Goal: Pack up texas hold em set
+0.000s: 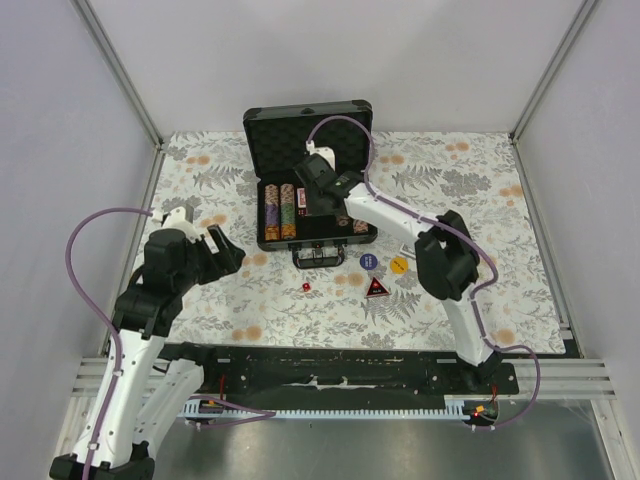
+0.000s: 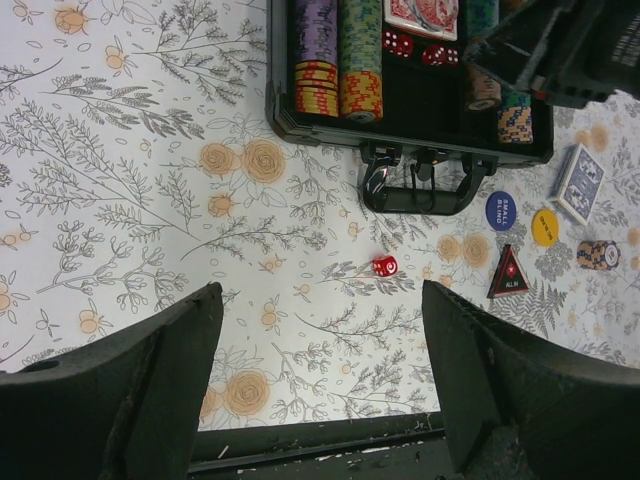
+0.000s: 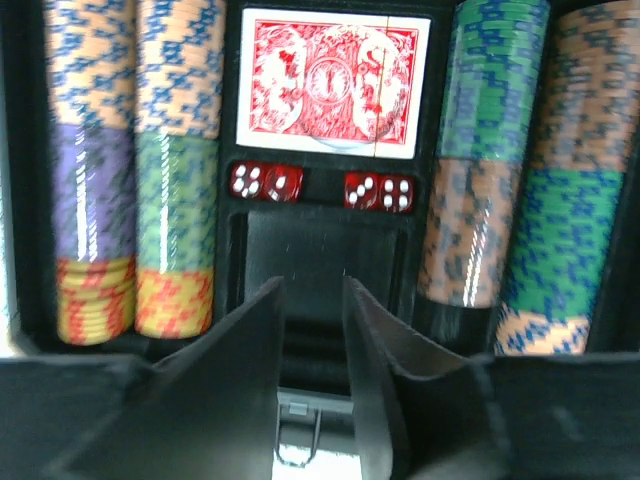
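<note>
The dark briefcase lies open at the back centre, lid upright. It holds rows of multicoloured chips, a red card deck and red dice. My right gripper hovers over the empty card slot below the dice, jaws a narrow gap apart and empty; it also shows in the top view. A red die, a blue deck, a blue button, a yellow button, a triangular button and a small chip stack lie on the table. My left gripper is wide open and empty, near the front left.
The case handle points toward the front. The floral tablecloth covers the table, with a black rail along the front edge. White walls and metal posts close in the sides and back.
</note>
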Tool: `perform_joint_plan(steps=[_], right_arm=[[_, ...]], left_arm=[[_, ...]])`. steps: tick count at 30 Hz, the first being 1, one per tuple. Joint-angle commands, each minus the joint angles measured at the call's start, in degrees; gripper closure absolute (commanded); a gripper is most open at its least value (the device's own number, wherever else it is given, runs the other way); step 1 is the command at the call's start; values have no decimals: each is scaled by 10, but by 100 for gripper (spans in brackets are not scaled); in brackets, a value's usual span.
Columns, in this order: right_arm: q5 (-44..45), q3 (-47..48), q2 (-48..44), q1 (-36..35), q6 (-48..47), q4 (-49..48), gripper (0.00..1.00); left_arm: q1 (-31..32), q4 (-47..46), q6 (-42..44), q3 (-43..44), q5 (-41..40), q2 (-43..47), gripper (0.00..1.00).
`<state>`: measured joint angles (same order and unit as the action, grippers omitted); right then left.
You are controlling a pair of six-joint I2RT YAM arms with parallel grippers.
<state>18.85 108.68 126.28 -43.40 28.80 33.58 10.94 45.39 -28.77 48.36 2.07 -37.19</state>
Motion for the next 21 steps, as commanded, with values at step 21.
perform_joint_plan(steps=[21], right_arm=[[29, -171, -121, -201, 69, 60, 44]], left_arm=[[-3, -41, -23, -53, 56, 72, 14]])
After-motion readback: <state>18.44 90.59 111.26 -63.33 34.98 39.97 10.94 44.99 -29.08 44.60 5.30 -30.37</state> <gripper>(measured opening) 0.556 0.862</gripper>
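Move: Behind the right hand, about 17 cm back, 3 cm to its left and 7 cm down on the table, lies the last loose red die. The case handle comes on the way, 9 cm back, straight below that line of travel and 6 cm down; the All In triangle is 17 cm back and 15 cm right, the blue blind button 10 cm back and 13 cm right, both 8 cm below. From the left hand the die lies some 3 cm ahead, 16 cm right and 18 cm below. Leaving the dice tray with empty fingers, the right hand swings back about 19 cm and some 4 cm left, towards the loose red die. It climbs about 6 cm on the way over the case's front and handle, then sinks again to its starting height and slows just short of the die. The wrist turns roughly 15 degrees counter-clockwise and the half-open fingers spread wider. ##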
